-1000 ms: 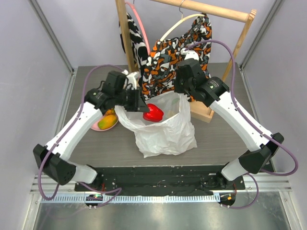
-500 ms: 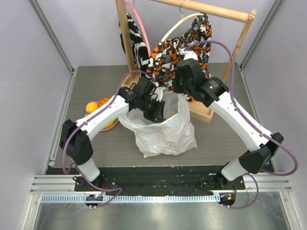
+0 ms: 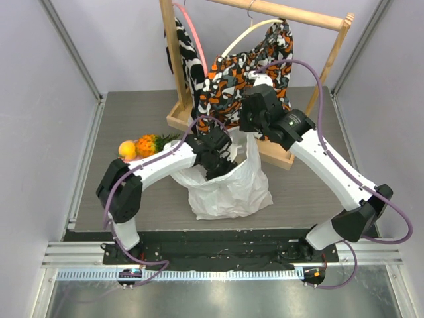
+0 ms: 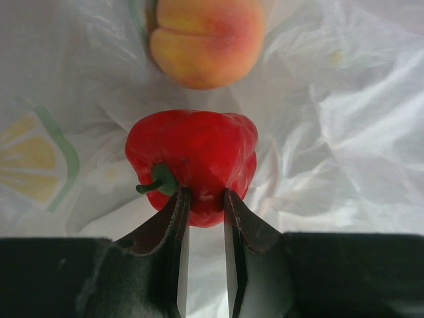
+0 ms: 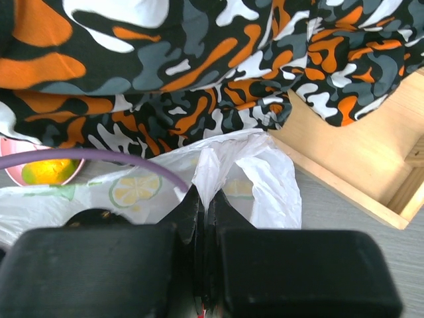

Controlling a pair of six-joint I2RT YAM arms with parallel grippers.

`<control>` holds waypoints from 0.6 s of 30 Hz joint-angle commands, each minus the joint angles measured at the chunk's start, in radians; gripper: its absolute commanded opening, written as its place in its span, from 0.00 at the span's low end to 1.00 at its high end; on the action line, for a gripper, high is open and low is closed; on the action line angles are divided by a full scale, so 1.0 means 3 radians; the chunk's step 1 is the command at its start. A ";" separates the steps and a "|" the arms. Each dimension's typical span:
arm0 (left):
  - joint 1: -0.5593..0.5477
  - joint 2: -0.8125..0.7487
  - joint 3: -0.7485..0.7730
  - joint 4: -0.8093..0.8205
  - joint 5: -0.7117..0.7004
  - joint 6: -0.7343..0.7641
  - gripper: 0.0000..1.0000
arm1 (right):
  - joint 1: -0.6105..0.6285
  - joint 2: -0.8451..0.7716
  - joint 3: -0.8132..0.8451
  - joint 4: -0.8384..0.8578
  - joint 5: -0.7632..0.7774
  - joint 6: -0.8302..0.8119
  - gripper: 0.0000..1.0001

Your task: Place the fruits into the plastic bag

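Note:
In the left wrist view my left gripper is shut on the shiny red fruit, pinching its lower end; a green stem shows at its left. The peach lies just beyond it on the plastic bag lining. From above, my left gripper is sunk in the mouth of the plastic bag and the red fruit is hidden. My right gripper is shut on a bunched bag handle and holds the bag's far edge up. The pineapple and a yellow-orange round fruit sit at the left.
The patterned cloth hangs from a wooden rack right behind the bag, and its wooden base lies beside the bag's right side. A pink plate with the yellow-green mango shows at the left.
My left arm lowered the red fruit from above the bag down into its mouth. The right gripper kept hold of the handle without moving.

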 commanded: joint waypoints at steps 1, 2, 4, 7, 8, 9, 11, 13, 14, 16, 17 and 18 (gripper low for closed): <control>-0.0035 0.0115 0.0004 0.0108 -0.0059 0.0082 0.21 | -0.0019 -0.0240 -0.0105 0.0102 0.0110 0.0051 0.01; -0.0050 0.0135 -0.0001 0.0103 -0.0069 0.0082 0.23 | -0.0014 -0.0270 -0.0120 0.0102 0.0115 0.0057 0.01; -0.0056 0.0176 -0.0001 0.0098 -0.0089 0.0077 0.27 | -0.0019 -0.0291 -0.0151 0.0112 0.0125 0.0057 0.01; -0.0061 0.0156 -0.0032 0.0098 -0.0186 0.0052 0.56 | -0.0019 -0.0306 -0.0177 0.0107 0.0130 0.0062 0.01; -0.0061 0.0136 -0.0062 0.0138 -0.0217 0.0021 0.62 | -0.0019 -0.0306 -0.0177 0.0107 0.0135 0.0062 0.01; -0.0061 0.0105 -0.0078 0.0164 -0.0273 0.0006 0.67 | -0.0014 -0.0312 -0.0182 0.0107 0.0130 0.0062 0.01; -0.0061 0.0034 -0.0103 0.0210 -0.0329 -0.0020 0.77 | -0.0019 -0.0317 -0.0182 0.0112 0.0130 0.0057 0.01; -0.0061 0.0003 -0.0088 0.0221 -0.0345 -0.0051 0.85 | -0.0014 -0.0322 -0.0192 0.0112 0.0130 0.0052 0.01; -0.0061 -0.0023 -0.0078 0.0241 -0.0350 -0.0061 0.87 | -0.0019 -0.0322 -0.0197 0.0117 0.0135 0.0052 0.01; -0.0061 -0.0054 -0.0083 0.0292 -0.0365 -0.0132 0.89 | -0.0014 -0.0327 -0.0207 0.0112 0.0125 0.0052 0.01; -0.0061 -0.0074 -0.0093 0.0333 -0.0375 -0.0153 0.89 | -0.0014 -0.0327 -0.0202 0.0107 0.0125 0.0052 0.01; -0.0061 -0.0105 -0.0098 0.0348 -0.0396 -0.0193 0.90 | -0.0019 -0.0327 -0.0207 0.0112 0.0125 0.0052 0.01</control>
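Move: Inside the bag, the left fingers already hold the red pepper; the patch of bag floor it is headed for lies about 2 cm to the hand's right and 11 cm below. The peach rests on that floor, about level fore and aft, some 10 cm to the right and 8 cm down. The pinched bag rim is 14 cm ahead, 5 cm right, 18 cm up. From the right hand, the pepper is some 14 cm back, 4 cm left and 21 cm below. Sinking about 3 cm deeper into the bag with the red pepper, the left hand slows near the floor and spreads its fingers wide to let go beside the peach, tilting some 5 degrees and easing about 1 cm forward as they open. The right hand keeps its pinch on the rim, shifting barely 2 cm back and to the right. ##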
